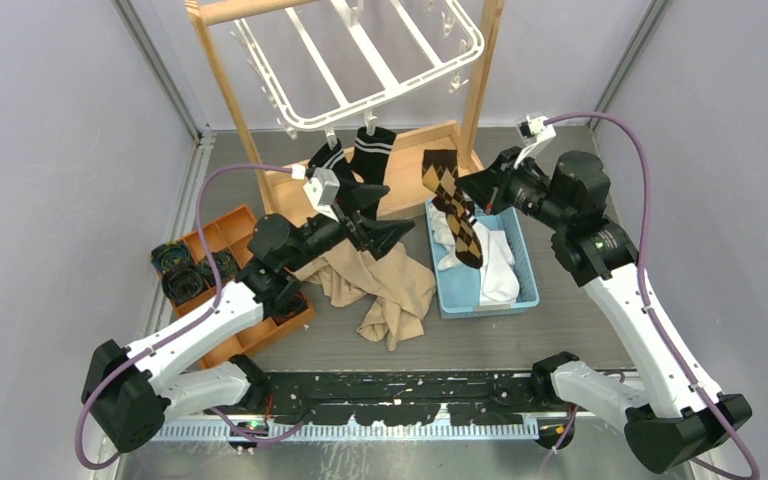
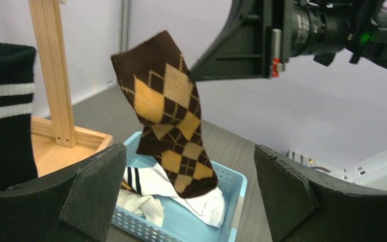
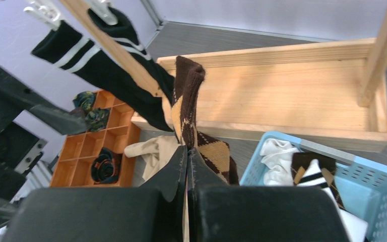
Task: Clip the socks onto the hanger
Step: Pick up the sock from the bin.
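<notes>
The white hanger (image 1: 360, 60) hangs from the wooden stand at the back. Two black socks with white stripes (image 1: 372, 148) hang from its front clips. My right gripper (image 1: 467, 188) (image 3: 187, 151) is shut on a brown argyle sock (image 1: 457, 205) (image 3: 186, 101) near its cuff. That sock dangles over the blue basket (image 1: 530, 285), and its toe hangs free above the white socks (image 1: 495, 270) there. My left gripper (image 1: 385, 215) (image 2: 189, 191) is open and empty, left of the argyle sock (image 2: 169, 116) and facing it. A black striped sock (image 2: 5, 121) hangs beside its left finger.
The wooden stand's base tray (image 3: 282, 96) lies behind the basket, with its uprights (image 1: 485, 70) on either side of the hanger. A beige cloth (image 1: 385, 290) lies under my left gripper. An orange divided tray (image 1: 225, 240) with rolled socks sits at the left.
</notes>
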`<state>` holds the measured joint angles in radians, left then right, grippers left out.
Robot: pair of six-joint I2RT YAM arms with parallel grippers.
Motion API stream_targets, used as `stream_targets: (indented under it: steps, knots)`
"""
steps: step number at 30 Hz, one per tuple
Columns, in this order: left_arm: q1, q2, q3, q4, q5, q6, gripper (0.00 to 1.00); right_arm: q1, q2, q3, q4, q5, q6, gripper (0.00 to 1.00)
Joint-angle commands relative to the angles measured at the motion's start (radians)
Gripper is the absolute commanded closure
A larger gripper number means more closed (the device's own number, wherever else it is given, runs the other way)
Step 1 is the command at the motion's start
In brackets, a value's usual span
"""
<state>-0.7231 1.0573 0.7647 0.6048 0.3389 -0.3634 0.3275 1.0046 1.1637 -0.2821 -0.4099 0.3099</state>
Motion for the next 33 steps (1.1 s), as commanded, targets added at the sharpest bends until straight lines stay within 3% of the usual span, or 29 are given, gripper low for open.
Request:
stream_targets:
  steps: [1,13,22,27,29,31,32,33]
  knots:
    - [0.051,0.024,-0.003,0.174,0.039,-0.05,0.04,0.072,0.004,0.056,0.067,-0.055,-0.028,0.99]
    - [0.224,-0.021,-0.045,0.242,0.233,-0.156,0.11,0.225,0.046,0.114,0.079,-0.077,-0.062,0.99]
    - [0.235,0.064,-0.023,0.4,0.311,-0.291,0.22,0.276,0.072,0.131,0.09,-0.086,-0.061,0.99]
    - [0.235,0.127,0.011,0.483,0.375,-0.371,0.43,0.284,0.07,0.129,0.083,-0.069,-0.063,0.99]
    - [0.235,0.141,0.021,0.506,0.39,-0.398,0.63,0.285,0.069,0.127,0.083,-0.057,-0.063,0.99]
    - [0.235,0.144,0.029,0.506,0.393,-0.409,0.9,0.285,0.069,0.124,0.078,-0.047,-0.065,0.99]
    - [0.235,0.139,0.03,0.501,0.392,-0.409,0.98,0.285,0.069,0.123,0.075,-0.043,-0.063,0.99]
    - [0.235,0.132,0.029,0.494,0.387,-0.404,0.99,0.286,0.069,0.121,0.074,-0.04,-0.066,0.99]
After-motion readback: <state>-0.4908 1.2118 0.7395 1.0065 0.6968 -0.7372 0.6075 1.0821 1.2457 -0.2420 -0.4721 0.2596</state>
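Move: The brown argyle sock already hangs from the shut right fingers; the middle of its cuff is about 3 cm left of that hand, 1 ahead and 2 higher. From the open left gripper the cuff lies about 8 cm ahead, 8 to the right and 1 up. The nearer hanging black sock is some 10 cm ahead of the left gripper and 5 to its left, at its height. The bin sits about 2 cm back, 8 right and 28 below the right hand. Carry the brown sock with the right hand about 9 cm left and 5 back, slightly up, towards the left gripper, turning 20 degrees counter-clockwise and keeping the pinch. Ease the left gripper forward and some 4 cm left, then come back right about half of that, swinging clockwise, and shut its fingers on the cuff's free left edge. ##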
